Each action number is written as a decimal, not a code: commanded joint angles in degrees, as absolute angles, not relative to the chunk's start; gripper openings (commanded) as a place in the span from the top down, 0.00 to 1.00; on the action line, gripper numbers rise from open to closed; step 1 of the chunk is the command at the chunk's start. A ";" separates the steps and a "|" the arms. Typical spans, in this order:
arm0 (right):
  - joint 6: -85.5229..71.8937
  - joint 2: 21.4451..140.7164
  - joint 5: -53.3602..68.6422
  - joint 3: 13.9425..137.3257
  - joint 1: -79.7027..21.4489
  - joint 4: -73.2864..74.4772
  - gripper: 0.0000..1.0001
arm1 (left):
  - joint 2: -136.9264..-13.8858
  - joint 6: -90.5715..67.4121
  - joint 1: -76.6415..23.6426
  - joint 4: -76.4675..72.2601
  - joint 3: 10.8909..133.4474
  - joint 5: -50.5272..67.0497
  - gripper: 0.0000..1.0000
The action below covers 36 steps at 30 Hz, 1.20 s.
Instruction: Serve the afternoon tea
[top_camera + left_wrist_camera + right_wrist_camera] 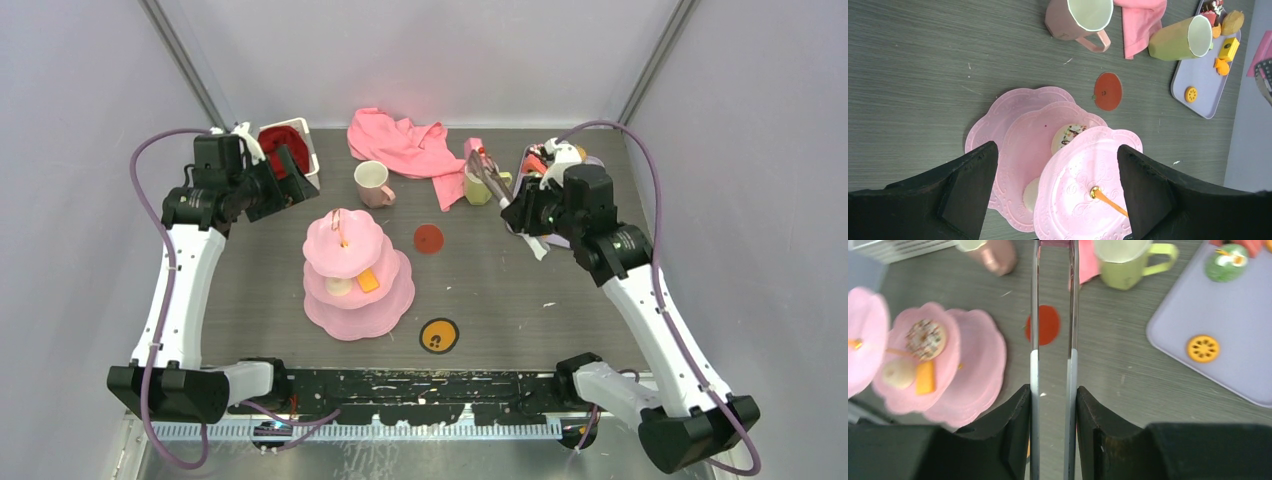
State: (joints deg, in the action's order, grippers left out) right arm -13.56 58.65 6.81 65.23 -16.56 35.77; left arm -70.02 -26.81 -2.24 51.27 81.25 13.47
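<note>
The pink three-tier cake stand (355, 270) stands mid-table. Its middle tier carries a sprinkled donut (924, 339), a cream round pastry (897, 372) and an orange block (925, 377). My left gripper (1057, 149) hangs open high to the back left of the stand, nothing between its fingers. My right gripper (1053, 390) is shut on metal tongs (1034, 315), which point toward the yellow-green mug (478, 190); their tips run out of the wrist view. The pale pink mug (372, 183) stands behind the stand.
A lilac tray (1228, 315) at the back right holds an orange slice (1202, 348) and other toy foods. A pink cloth (405, 145) lies at the back, a white basket with red cloth (285, 145) back left. A red disc (428, 239) and an orange disc (438, 336) lie on the table.
</note>
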 commanded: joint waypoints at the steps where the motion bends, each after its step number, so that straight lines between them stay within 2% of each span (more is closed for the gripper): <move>1: -11.21 54.95 16.43 68.62 -20.48 36.68 0.99 | -68.83 -27.22 -2.02 49.99 84.00 13.53 0.12; 11: -8.44 52.88 21.10 72.57 -24.82 43.40 0.99 | -66.49 -27.25 -2.02 51.28 83.47 11.54 0.12; 21: -9.26 51.32 31.34 74.96 -25.86 44.50 0.99 | -65.30 -27.42 -2.03 51.43 82.79 10.84 0.12; 28: -9.57 54.06 31.86 77.37 -27.60 41.80 0.99 | -64.96 -27.27 -2.02 51.35 82.58 9.93 0.12; 36: -7.62 59.68 22.27 80.63 -34.97 42.13 0.99 | -65.07 -26.37 -2.02 52.86 83.26 6.47 0.10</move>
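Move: The three-tier cake stand, where the right hand is taking the pink cake piece in its tongs, lies about 34 cm to that hand's left and 3 cm nearer the base, its middle some 14 cm lower. The red coaster is roughly 9 cm ahead and 19 cm left, the green mug 20 cm ahead and 6 cm left, the pink mug 19 cm ahead and 33 cm left. From the left hand the stand is about 9 cm right and 6 cm back, 15 cm lower. The pink cake piece, still pinched in the tongs, is carried high towards the stand: the right hand swings back and left about 10 cm each way, rising some 6 cm and turning about 35 degrees counter-clockwise, with the leftward travel continuing after the backward stops. Its fingers keep their squeeze on the tongs. The open left hand eases about 2 cm away. ##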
